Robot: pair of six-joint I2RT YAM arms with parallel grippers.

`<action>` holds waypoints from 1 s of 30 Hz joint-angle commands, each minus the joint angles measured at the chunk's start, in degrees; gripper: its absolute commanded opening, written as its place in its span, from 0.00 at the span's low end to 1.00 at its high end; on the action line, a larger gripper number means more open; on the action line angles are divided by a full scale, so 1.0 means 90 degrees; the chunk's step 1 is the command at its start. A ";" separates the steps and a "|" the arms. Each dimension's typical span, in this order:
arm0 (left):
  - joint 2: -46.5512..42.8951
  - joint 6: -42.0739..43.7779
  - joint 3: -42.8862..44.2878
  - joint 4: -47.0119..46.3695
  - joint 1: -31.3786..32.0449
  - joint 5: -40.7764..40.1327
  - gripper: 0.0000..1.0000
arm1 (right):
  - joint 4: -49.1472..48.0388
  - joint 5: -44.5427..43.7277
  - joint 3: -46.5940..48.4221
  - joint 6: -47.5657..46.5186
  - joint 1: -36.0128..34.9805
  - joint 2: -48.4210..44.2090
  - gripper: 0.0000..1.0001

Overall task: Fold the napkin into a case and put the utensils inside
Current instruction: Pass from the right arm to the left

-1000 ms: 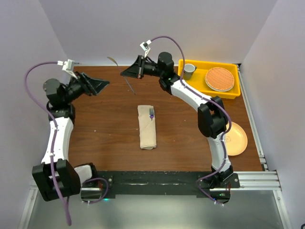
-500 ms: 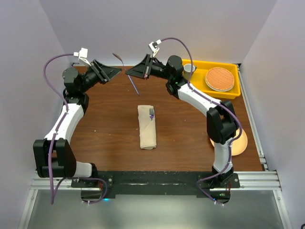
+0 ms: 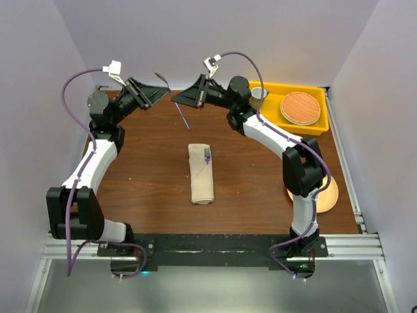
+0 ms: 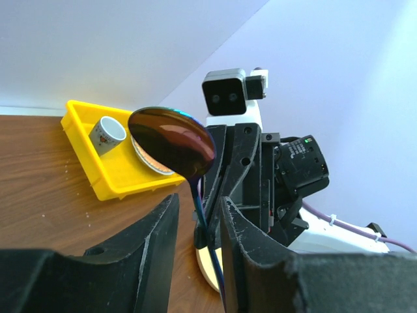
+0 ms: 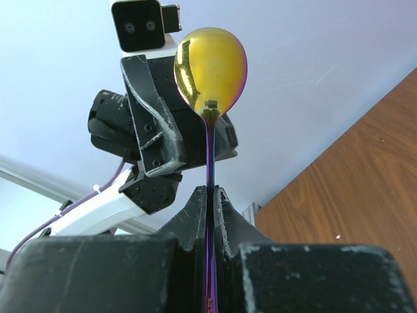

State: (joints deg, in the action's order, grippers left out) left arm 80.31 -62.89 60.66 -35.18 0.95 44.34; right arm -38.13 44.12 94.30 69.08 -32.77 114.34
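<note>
The napkin point(image 3: 201, 175) lies folded into a narrow case at the table's middle, with the fork point(image 3: 207, 155) sticking out of its far end. My right gripper point(image 3: 174, 99) point(image 5: 210, 192) is shut on the spoon's handle and holds the spoon point(image 3: 182, 113) in the air at the back. The gold bowl point(image 5: 210, 68) points away from it. My left gripper point(image 3: 165, 92) point(image 4: 199, 215) faces the right one, its jaws a little apart around the handle just below the bowl point(image 4: 172, 140). The handle runs beside one finger, with a gap to the other.
A yellow tray point(image 3: 287, 87) at the back right holds a small cup point(image 3: 258, 93) and a round woven mat point(image 3: 300, 107). A peach plate point(image 3: 328, 195) lies at the right edge, partly under the right arm. White walls stand close on three sides.
The left arm swung right to the spoon and its jaws narrowed around the handle. The right gripper shifted slightly right, then held still with the spoon.
</note>
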 commanded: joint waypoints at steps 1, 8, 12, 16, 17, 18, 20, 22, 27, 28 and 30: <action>0.0070 -0.0190 0.0203 -0.0496 0.0070 0.0103 0.35 | -0.0197 0.0039 -0.0009 0.0069 -0.0001 -0.0351 0.00; 0.0080 -0.0073 0.0242 -0.0330 0.0138 0.0113 0.31 | -0.0314 0.0108 -0.0097 0.0137 -0.0001 -0.0410 0.00; 0.0070 -0.0024 0.0213 -0.0242 0.0158 0.0074 0.28 | -0.0363 0.0127 -0.0155 0.0176 -0.0001 -0.0449 0.00; 0.0070 -0.0004 0.0203 -0.0203 0.0158 0.0054 0.15 | -0.0383 0.0147 -0.0234 0.0196 -0.0001 -0.0469 0.00; 0.0061 -0.0004 0.0203 -0.0212 0.0158 0.0073 0.08 | -0.0383 0.0156 -0.0244 0.0196 -0.0001 -0.0478 0.00; 0.0070 -0.0004 0.0213 -0.0203 0.0158 0.0083 0.02 | -0.0354 0.0147 -0.0253 0.0196 -0.0001 -0.0478 0.00; 0.0070 0.0015 0.0222 -0.0173 0.0158 0.0093 0.00 | -0.0227 0.0157 -0.0253 0.0176 0.0009 -0.0459 0.00; 0.0080 0.0083 0.0232 -0.0115 0.0158 0.0132 0.00 | -0.0139 0.0244 -0.0224 0.0186 0.0067 -0.0400 0.16; 0.0109 0.0668 0.0369 0.0792 0.0177 -0.0140 0.00 | 0.0699 0.0332 -0.0283 -0.0535 0.0496 -0.0595 0.61; 0.0090 0.1008 0.0379 0.1055 0.0207 -0.0238 0.00 | 0.1030 0.0323 -0.0273 -0.1107 0.0594 -0.0644 0.64; 0.0129 0.1439 0.0640 0.1630 0.0381 -0.0704 0.00 | 0.2201 0.0206 -0.0253 -0.1871 0.0828 -0.0800 0.70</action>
State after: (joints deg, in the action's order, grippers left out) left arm 81.32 -58.70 61.45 -28.99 2.26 43.72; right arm -32.29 46.15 91.77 65.12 -29.82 112.81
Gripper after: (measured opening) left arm 0.027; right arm 0.663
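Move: In the air some 28 cm over the table, the right hand already holds the spoon by its stem, bowl up. The spoon's middle is about 3 cm right, 3 cm below and 1 cm back of the left hand, with its neck almost between those half-open fingers. From the left hand, the folded napkin lies roughly 13 cm back and 12 cm right; the fork on it, 7 cm back and 13 cm right. Closing almost on the spot, the left fingers pinch the spoon's stem just under the bowl while the right hand holds nearly still. Only then do the right fingers open wide and let go, and that hand eases off about 3 cm, down, to the right and a little forward; the left keeps its grip and sinks about 2 cm. ##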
